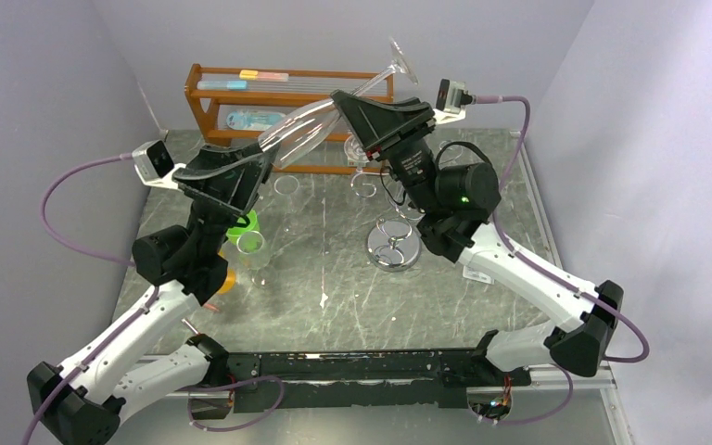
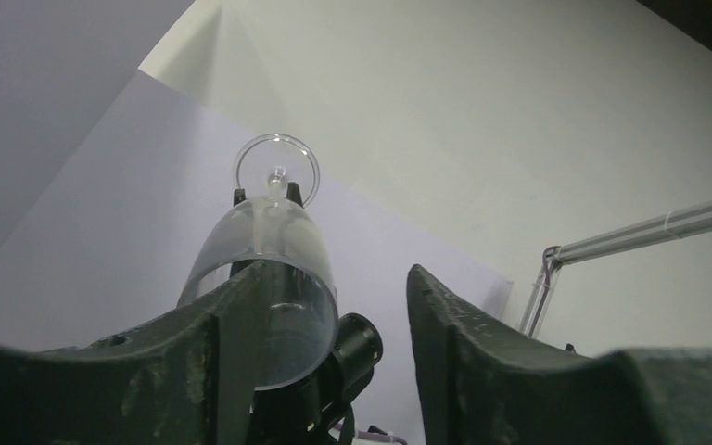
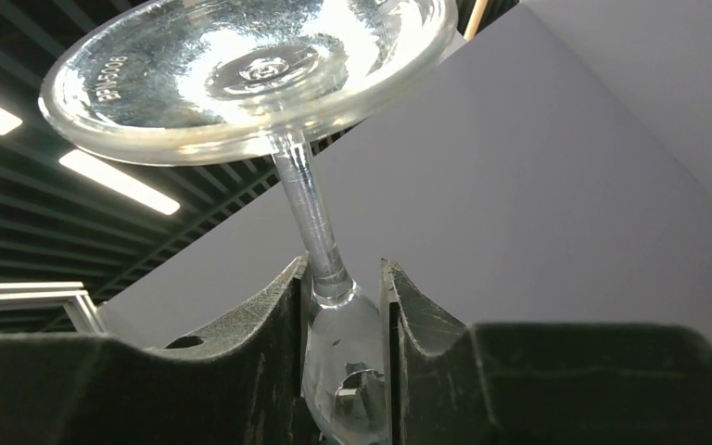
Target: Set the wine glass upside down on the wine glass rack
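The clear wine glass (image 1: 311, 125) hangs tilted in the air above the back of the table, foot up and to the right. My right gripper (image 1: 357, 109) is shut on it where the bowl narrows into the stem. In the right wrist view that gripper (image 3: 343, 273) clamps the bowl's top, with the round foot (image 3: 241, 74) above. My left gripper (image 1: 246, 167) is at the bowl's mouth. In the left wrist view it (image 2: 338, 320) stands open, with the glass (image 2: 269, 241) lying against its left finger (image 2: 232, 324) and clear of the other. The chrome wine glass rack (image 1: 392, 248) stands below the right arm.
A brown wooden shelf unit (image 1: 206, 107) stands at the back wall behind the glass. A green cup (image 1: 244, 222), a clear cup (image 1: 252, 245) and an orange object (image 1: 228, 280) sit near the left arm. Another clear cup (image 1: 286, 185) stands mid-table.
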Controlling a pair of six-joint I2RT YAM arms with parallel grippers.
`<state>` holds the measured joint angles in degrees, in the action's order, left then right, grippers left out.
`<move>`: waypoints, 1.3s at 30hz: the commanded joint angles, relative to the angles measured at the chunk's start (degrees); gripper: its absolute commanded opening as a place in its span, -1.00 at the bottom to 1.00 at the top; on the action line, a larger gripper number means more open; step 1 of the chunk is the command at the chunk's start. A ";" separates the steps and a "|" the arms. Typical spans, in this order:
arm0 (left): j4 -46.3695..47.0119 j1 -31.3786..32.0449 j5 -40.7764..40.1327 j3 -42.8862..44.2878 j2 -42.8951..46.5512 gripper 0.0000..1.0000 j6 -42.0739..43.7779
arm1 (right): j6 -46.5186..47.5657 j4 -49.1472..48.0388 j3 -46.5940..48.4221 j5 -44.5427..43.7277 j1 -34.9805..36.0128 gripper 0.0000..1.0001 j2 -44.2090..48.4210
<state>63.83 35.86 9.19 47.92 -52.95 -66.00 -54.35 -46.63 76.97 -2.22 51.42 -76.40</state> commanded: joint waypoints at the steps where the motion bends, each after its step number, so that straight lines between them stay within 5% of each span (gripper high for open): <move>1: -0.28 0.27 -0.67 -0.68 2.80 0.30 2.05 | 2.12 1.20 0.73 -2.23 0.22 -1.00 2.97; 8: -10.95 0.27 0.34 -2.20 8.82 0.55 6.75 | 7.17 14.29 0.56 -4.99 0.26 -1.00 9.34; 22: -55.50 0.26 -1.15 7.46 13.44 0.69 30.78 | 27.61 54.76 1.56 1.83 0.22 -1.00 28.22; 28: -62.04 0.27 -2.40 9.48 11.85 0.80 36.34 | 34.52 69.22 1.25 3.35 0.24 -1.00 33.60; 30: -63.29 0.26 -3.55 9.40 11.47 0.92 36.99 | 35.47 74.14 1.62 -1.27 0.24 -1.00 33.79; 39: -67.44 0.26 -6.27 8.47 10.34 0.93 37.60 | 37.18 86.55 -0.30 -16.84 0.26 -1.00 33.27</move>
<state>-0.36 35.86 5.39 55.86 -42.57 -30.15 -19.09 32.08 76.95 -10.41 51.44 -43.24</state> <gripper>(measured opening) 0.963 0.320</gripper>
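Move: Up in front of the right hand, which already holds the wine glass by the neck of its bowl, the wine glass rack's top lies some 11 cm ahead, 11 cm to the right and 27 cm below. The rack's upper right hook is about 13 cm ahead, 17 cm right and 27 cm down; the glass already hanging there is roughly 13 cm ahead, 3 cm right and 33 cm lower. From the left hand, the rack's top is about 16 cm ahead, 20 cm right and 24 cm below. Swinging down and to the right towards the rack, the right hand drops about 15 cm and goes some 14 cm right, drawing back at first and then easing forward, keeping its grip while the wrist rolls until the upward-pointing fingers lie level. The left hand, already released, opens wider, backs off the glass's rim, then sinks some 13 cm while coming forward and tipping its fingers towards level. ##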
